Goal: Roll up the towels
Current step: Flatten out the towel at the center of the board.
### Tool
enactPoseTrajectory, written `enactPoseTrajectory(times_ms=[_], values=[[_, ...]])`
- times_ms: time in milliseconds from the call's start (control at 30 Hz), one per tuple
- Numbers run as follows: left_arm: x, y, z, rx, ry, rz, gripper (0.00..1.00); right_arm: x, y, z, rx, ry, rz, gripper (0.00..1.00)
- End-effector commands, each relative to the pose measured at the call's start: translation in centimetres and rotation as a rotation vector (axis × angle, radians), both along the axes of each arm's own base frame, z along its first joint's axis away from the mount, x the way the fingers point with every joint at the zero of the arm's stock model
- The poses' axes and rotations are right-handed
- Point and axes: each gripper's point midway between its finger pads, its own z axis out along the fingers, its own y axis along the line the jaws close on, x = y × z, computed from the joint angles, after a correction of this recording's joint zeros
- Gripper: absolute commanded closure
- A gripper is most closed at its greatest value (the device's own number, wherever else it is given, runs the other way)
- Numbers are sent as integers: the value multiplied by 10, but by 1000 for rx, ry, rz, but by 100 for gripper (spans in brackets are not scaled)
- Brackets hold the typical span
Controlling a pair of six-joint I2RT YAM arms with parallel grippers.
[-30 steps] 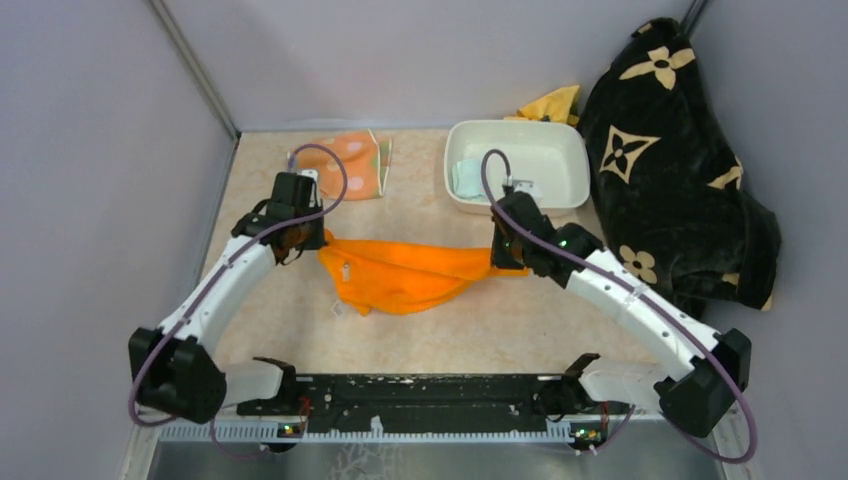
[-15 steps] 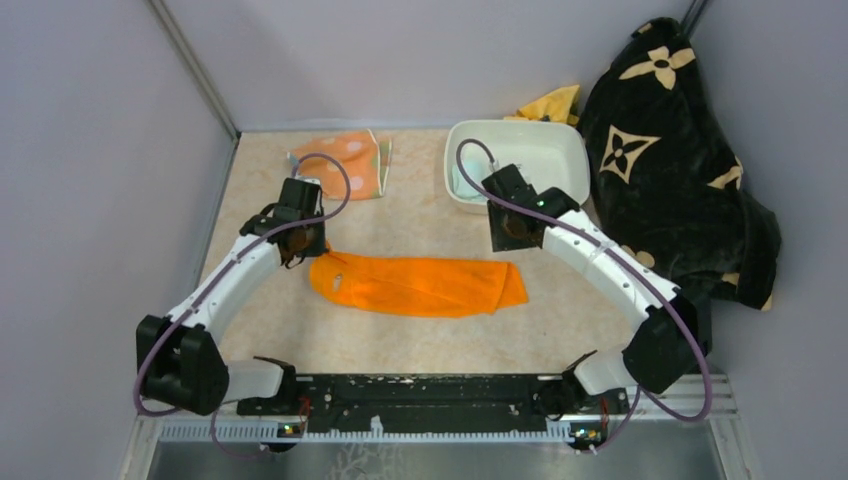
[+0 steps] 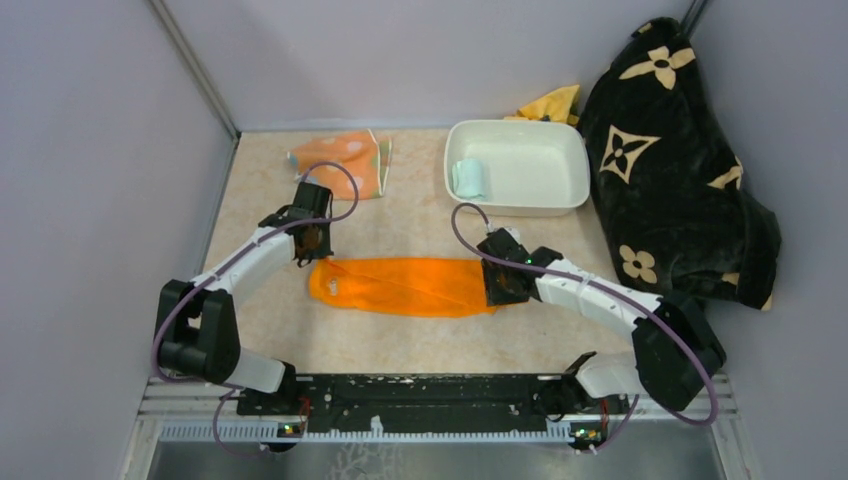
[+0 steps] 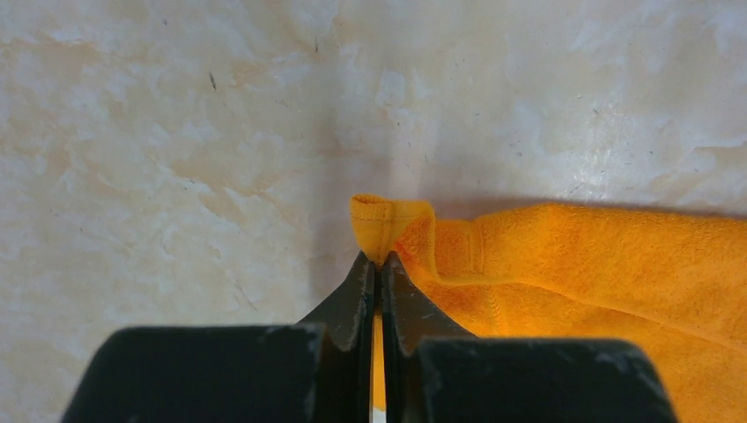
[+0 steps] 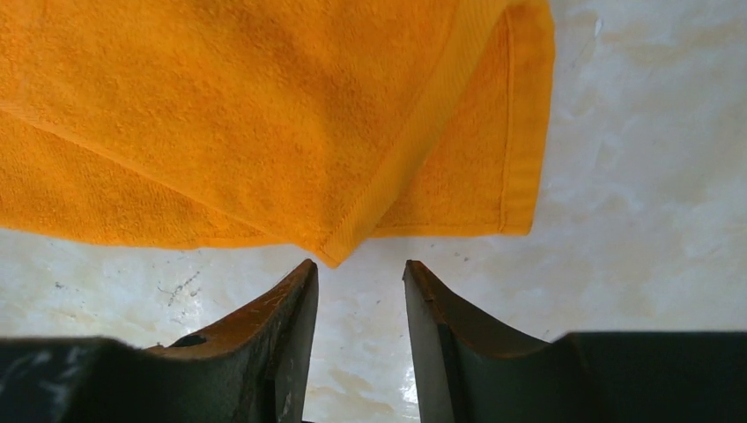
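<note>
The orange towel (image 3: pixel 400 287) lies flat as a long folded strip across the middle of the table. My left gripper (image 3: pixel 314 257) is shut on its far left corner, and the left wrist view shows a small fold of the orange towel (image 4: pixel 599 264) pinched at the tips of the left gripper (image 4: pixel 379 260). My right gripper (image 3: pixel 495 290) stands open at the strip's right end. In the right wrist view the orange towel (image 5: pixel 220 115) lies just past the right gripper (image 5: pixel 359 269), with nothing between the fingers. A rolled mint towel (image 3: pixel 466 178) lies in the tub. The polka-dot towel (image 3: pixel 345 160) sits at the back left.
A white tub (image 3: pixel 560 205) stands at the back right. A big black blanket with tan flowers (image 3: pixel 670 170) is heaped along the right wall, with a yellow cloth (image 3: pixel 555 103) behind the tub. Grey walls close in the left, back and right.
The orange towel hung bunched between both grippers; now it lies flat as a strip. The right gripper let go, opened and came down to the right end. The left gripper kept its hold.
</note>
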Motion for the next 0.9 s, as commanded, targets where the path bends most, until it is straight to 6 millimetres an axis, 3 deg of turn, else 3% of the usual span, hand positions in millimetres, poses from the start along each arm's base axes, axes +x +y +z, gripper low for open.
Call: enactPoseTrajectory(times_ms=[0, 367, 600, 700, 800, 867], values=[[4, 4, -3, 14, -22, 7, 96, 9, 21, 10, 234, -95, -181, 60], [3, 3, -7, 16, -9, -4, 96, -6, 26, -24, 358, -48, -280, 64], [4, 2, -8, 13, -7, -9, 96, -5, 23, -30, 363, -60, -317, 70], [4, 2, -8, 13, -7, -9, 96, -1, 21, -19, 366, -87, -326, 83], [5, 2, -7, 12, -13, -9, 96, 7, 15, 6, 356, -150, -334, 98], [7, 0, -5, 1, -19, -10, 94, 15, 6, 24, 338, -197, -350, 100]])
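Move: Just below the open right fingers lies the orange towel's upper near-right corner, about 1 cm back, 2 cm left and 4 cm down from that hand. The lower layer's near-right corner is roughly 7 cm to the right of it. The towel's far-left corner, still pinched by the left hand, is some 9 cm ahead and 36 cm left of the right hand. From the left hand, the upper near-right corner lies about 12 cm back and 35 cm right. Sinking about 3.5 cm and drawing back some 2 cm, the right hand drops to the orange towel's upper near-right corner, its left side tilting up and the hand turning clockwise, each nearly 20 degrees. It then slides about 2 cm left, shuts its fingers on the corner and starts to rise slightly. The left hand stays put, still pinching the far-left corner. ##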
